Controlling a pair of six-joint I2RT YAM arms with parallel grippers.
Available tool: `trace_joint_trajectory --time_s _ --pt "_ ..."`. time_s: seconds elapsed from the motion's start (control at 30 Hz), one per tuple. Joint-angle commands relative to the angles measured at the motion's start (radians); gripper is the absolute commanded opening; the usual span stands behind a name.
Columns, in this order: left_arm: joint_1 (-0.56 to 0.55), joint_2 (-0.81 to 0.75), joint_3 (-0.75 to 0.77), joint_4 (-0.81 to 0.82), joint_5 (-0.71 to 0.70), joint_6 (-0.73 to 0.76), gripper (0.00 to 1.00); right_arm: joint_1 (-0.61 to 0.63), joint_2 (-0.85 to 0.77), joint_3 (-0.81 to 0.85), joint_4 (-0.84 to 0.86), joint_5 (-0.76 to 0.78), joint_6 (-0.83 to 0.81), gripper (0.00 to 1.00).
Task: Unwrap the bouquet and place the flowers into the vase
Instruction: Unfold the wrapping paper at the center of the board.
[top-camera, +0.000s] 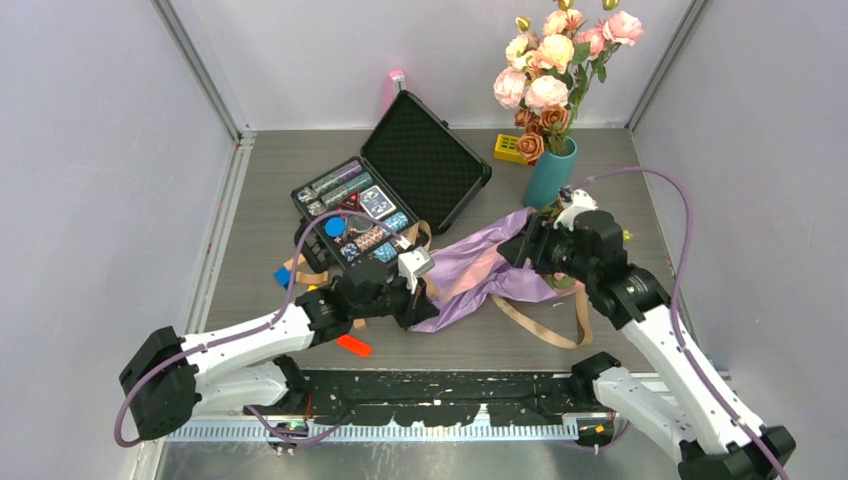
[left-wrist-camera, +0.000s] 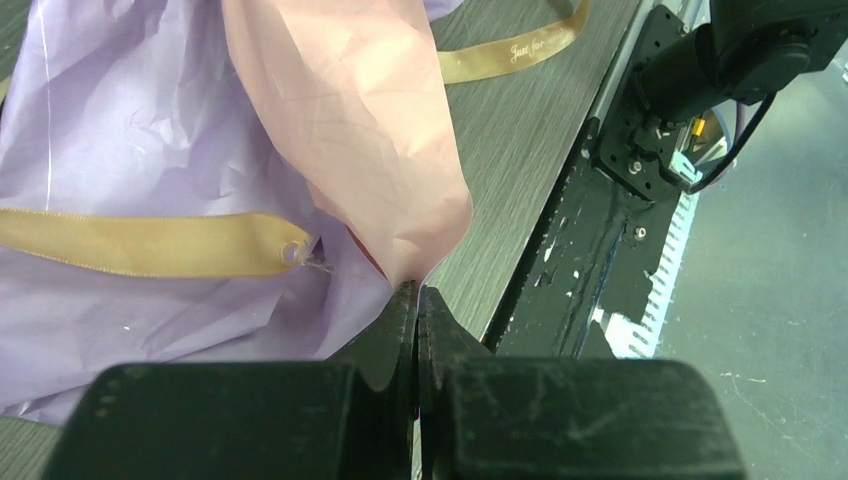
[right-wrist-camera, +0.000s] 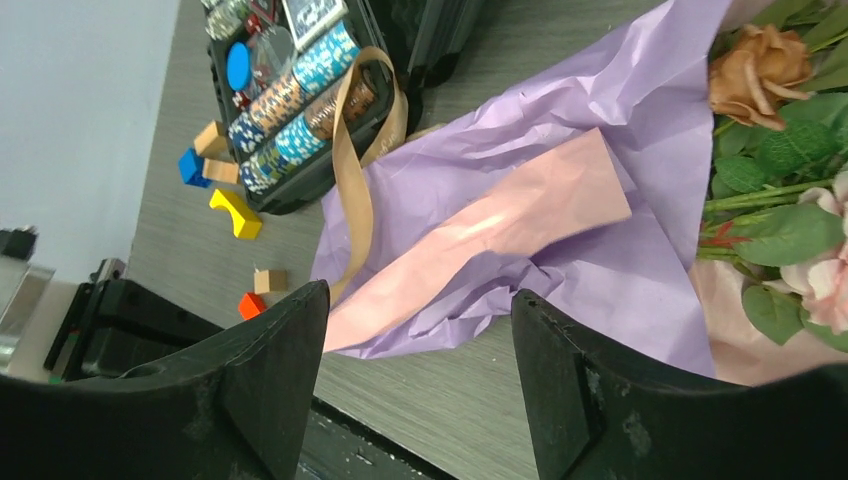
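Observation:
The bouquet (top-camera: 480, 262) lies mid-table, its lilac paper (right-wrist-camera: 520, 120) spread open with the pink lining (right-wrist-camera: 480, 235) showing. My left gripper (left-wrist-camera: 418, 290) is shut on the tip of the pink lining (left-wrist-camera: 350, 110), at the wrap's near left end (top-camera: 420, 305). A tan ribbon (left-wrist-camera: 150, 243) crosses the lilac sheet. The flowers (right-wrist-camera: 780, 210), peach and pink roses with green leaves, stick out at the right end. My right gripper (right-wrist-camera: 420, 295) stands open above that end (top-camera: 525, 248), nothing between its fingers. The teal vase (top-camera: 550, 175) stands behind, holding large pink-cream roses.
An open black case (top-camera: 420, 165) with poker chips sits behind the bouquet. Small coloured blocks lie left of it (right-wrist-camera: 235, 212), and an orange one (top-camera: 353, 346) lies near the front rail. Ribbon loops (top-camera: 545, 330) trail toward the front edge. A yellow block (top-camera: 508, 148) is beside the vase.

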Motion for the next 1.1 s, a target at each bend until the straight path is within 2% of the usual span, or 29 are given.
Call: trace_joint_trajectory --time_s 0.0,0.1,0.13,0.2,0.37,0.57,0.63,0.77,0.8,0.83,0.87,0.9,0.97,1.07 --pt "-0.015 -0.038 -0.027 -0.012 -0.057 0.036 0.00 0.018 0.085 0.038 0.082 -0.050 -0.057 0.73" --pt "-0.018 -0.044 -0.045 -0.009 -0.051 0.027 0.00 0.060 0.126 0.019 0.078 0.073 -0.052 0.73" --pt "-0.020 -0.044 -0.052 -0.003 -0.047 0.023 0.00 0.079 0.134 0.012 0.073 0.146 -0.022 0.73" --pt "-0.023 -0.040 -0.060 0.005 -0.046 0.016 0.00 0.095 0.141 -0.019 0.099 0.189 0.032 0.73" --pt "-0.030 -0.030 -0.062 0.010 -0.038 0.019 0.00 0.125 0.173 -0.131 0.235 0.161 0.197 0.74" --pt "-0.033 -0.035 -0.068 0.010 -0.038 0.019 0.00 0.170 0.252 -0.154 0.320 0.193 0.272 0.73" --pt "-0.035 -0.039 -0.071 0.010 -0.039 0.019 0.00 0.174 0.268 -0.154 0.331 0.195 0.282 0.68" --pt "-0.034 -0.058 -0.085 -0.007 -0.091 0.014 0.00 0.174 0.265 -0.140 0.317 0.174 0.280 0.48" --pt "-0.035 -0.065 -0.089 -0.008 -0.100 0.009 0.00 0.176 0.263 -0.131 0.304 0.170 0.277 0.38" --pt "-0.034 -0.073 -0.093 -0.007 -0.103 0.000 0.02 0.176 0.257 -0.125 0.275 0.167 0.272 0.33" --pt "-0.035 -0.082 -0.097 -0.004 -0.104 -0.011 0.05 0.177 0.252 -0.117 0.257 0.166 0.269 0.21" --pt "-0.035 -0.092 -0.100 0.001 -0.100 -0.024 0.09 0.177 0.240 -0.114 0.225 0.167 0.263 0.13" --pt "-0.035 -0.107 -0.099 -0.001 -0.087 -0.042 0.21 0.177 0.211 -0.112 0.173 0.171 0.257 0.03" --pt "-0.035 -0.129 -0.080 -0.030 -0.065 -0.062 0.47 0.178 0.163 -0.110 0.102 0.174 0.256 0.00"
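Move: The folded, peach-lined edge of the wrapping paper lies about 1 cm ahead of the open right hand, 4 cm left and 9 cm below. From that hand the loose flowers lie some 9 cm ahead, 14 cm right and 16 cm down, the vase about 17 cm ahead, 5 cm right and 12 cm down. The left hand already pinches the paper's near-left corner, to be released about 1 cm back, 2 cm left and 2 cm down; the red block lies 5 cm back, 14 cm left and 8 cm below. Right hand sinks about 9 cm, drifting left, and pinches the paper's folded edge; left hand releases its corner. ##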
